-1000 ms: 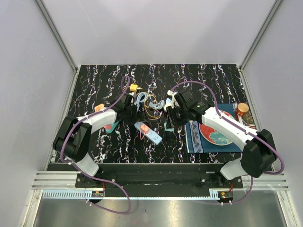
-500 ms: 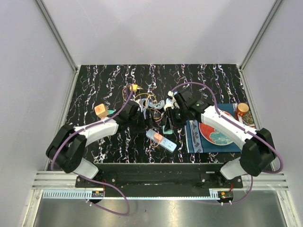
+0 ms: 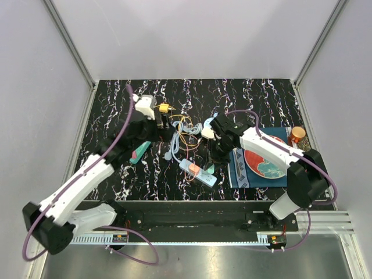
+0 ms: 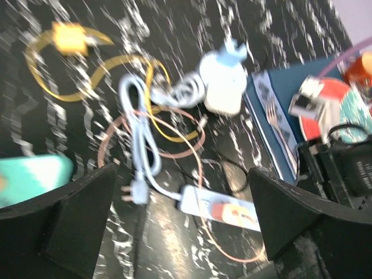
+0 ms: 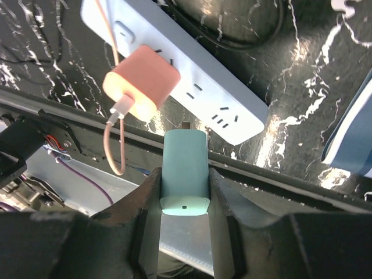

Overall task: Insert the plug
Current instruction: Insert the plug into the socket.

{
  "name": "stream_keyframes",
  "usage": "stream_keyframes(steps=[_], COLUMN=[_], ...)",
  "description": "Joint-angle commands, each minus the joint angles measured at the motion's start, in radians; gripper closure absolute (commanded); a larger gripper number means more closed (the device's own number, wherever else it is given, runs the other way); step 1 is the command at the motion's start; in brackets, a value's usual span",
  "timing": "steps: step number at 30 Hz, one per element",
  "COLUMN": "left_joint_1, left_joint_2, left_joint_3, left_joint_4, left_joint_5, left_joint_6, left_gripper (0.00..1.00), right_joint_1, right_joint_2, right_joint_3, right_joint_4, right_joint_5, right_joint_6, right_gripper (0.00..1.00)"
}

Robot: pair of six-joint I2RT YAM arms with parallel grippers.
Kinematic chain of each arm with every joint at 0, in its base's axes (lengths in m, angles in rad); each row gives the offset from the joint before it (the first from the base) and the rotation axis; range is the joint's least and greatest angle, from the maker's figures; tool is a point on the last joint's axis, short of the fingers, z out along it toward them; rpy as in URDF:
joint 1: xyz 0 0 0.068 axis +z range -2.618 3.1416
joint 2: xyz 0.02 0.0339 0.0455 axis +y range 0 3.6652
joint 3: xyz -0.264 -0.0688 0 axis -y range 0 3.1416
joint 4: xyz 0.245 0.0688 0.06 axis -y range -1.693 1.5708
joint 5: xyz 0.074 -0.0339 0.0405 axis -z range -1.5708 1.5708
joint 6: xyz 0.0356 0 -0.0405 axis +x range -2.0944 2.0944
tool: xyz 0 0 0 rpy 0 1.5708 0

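A light-blue power strip [image 3: 197,172] [image 5: 174,70] [image 4: 218,208] lies on the black marbled table, with a pink charger [image 5: 141,81] and its pink cable plugged into it. My right gripper [image 3: 211,164] [image 5: 184,192] is shut on a teal plug [image 5: 184,171] [image 3: 208,168], whose prong end sits just off the strip's far edge beside free sockets. My left gripper [image 3: 164,129] [image 4: 181,171] hangs open above the cable tangle, holding nothing. The strip's own white plug [image 4: 138,190] lies loose on the table.
A white adapter [image 4: 224,87], a yellow connector [image 4: 70,38] and looped cables lie behind the strip. A red patterned plate [image 3: 267,163] rests on a blue cloth [image 3: 238,168] at the right, next to a copper can [image 3: 298,135]. A teal object [image 3: 138,154] lies left.
The left arm drew back and rose away from the strip, its jaws widening. The strip slid right and nearer. The right gripper carried the teal plug down to the strip.
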Motion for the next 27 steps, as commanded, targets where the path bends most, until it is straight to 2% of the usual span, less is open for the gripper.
stream_keyframes(steps=[1, 5, 8, 11, 17, 27], left_joint_1=[0.010, 0.016, 0.022, 0.022, 0.011, -0.004], left_joint_2=[-0.166, -0.277, -0.340, -0.364, -0.409, -0.424], left_joint_3=[0.067, -0.013, -0.088, -0.093, -0.111, -0.119], left_joint_4=[-0.035, 0.014, 0.060, 0.059, 0.073, 0.080], left_joint_5=[-0.280, -0.479, -0.528, -0.602, -0.669, -0.682], left_joint_6=[0.266, 0.349, 0.371, 0.388, 0.406, 0.414], left_gripper=[0.01, 0.01, 0.01, 0.01, 0.01, 0.01], right_joint_1=[-0.003, -0.002, 0.009, 0.018, 0.030, 0.058], right_joint_2=[0.042, 0.085, 0.122, 0.169, 0.231, 0.291], right_joint_3=[0.054, 0.095, 0.152, 0.203, 0.223, 0.211], right_joint_4=[-0.069, -0.120, -0.160, -0.206, -0.215, -0.189], right_joint_5=[-0.013, 0.004, 0.027, 0.051, 0.059, 0.050], right_joint_6=[0.146, 0.213, 0.253, 0.286, 0.355, 0.413], right_gripper=[1.00, 1.00, 1.00, 1.00, 1.00, 1.00])
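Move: The free socket, just to the right of the coral charger on the white power strip, lies about 4 cm left, 2 cm back and some 9 cm below the right hand, which holds the green plug. The coral charger is roughly 8 cm to that hand's left, level front to back; the fork lies about 15 cm to its right and 5 cm ahead. From the left hand the socket is some 17 cm right, 16 cm back and 20 cm down. Downward by about 3.5 cm and left by about 2, the right hand brings the green plug towards the free socket, turning clockwise and setting the plug more upright, its grip kept. The left hand, empty and open, swings some 16 cm left, away from the strip, rises about 8 cm, tips its fingers up and turns counter-clockwise. ##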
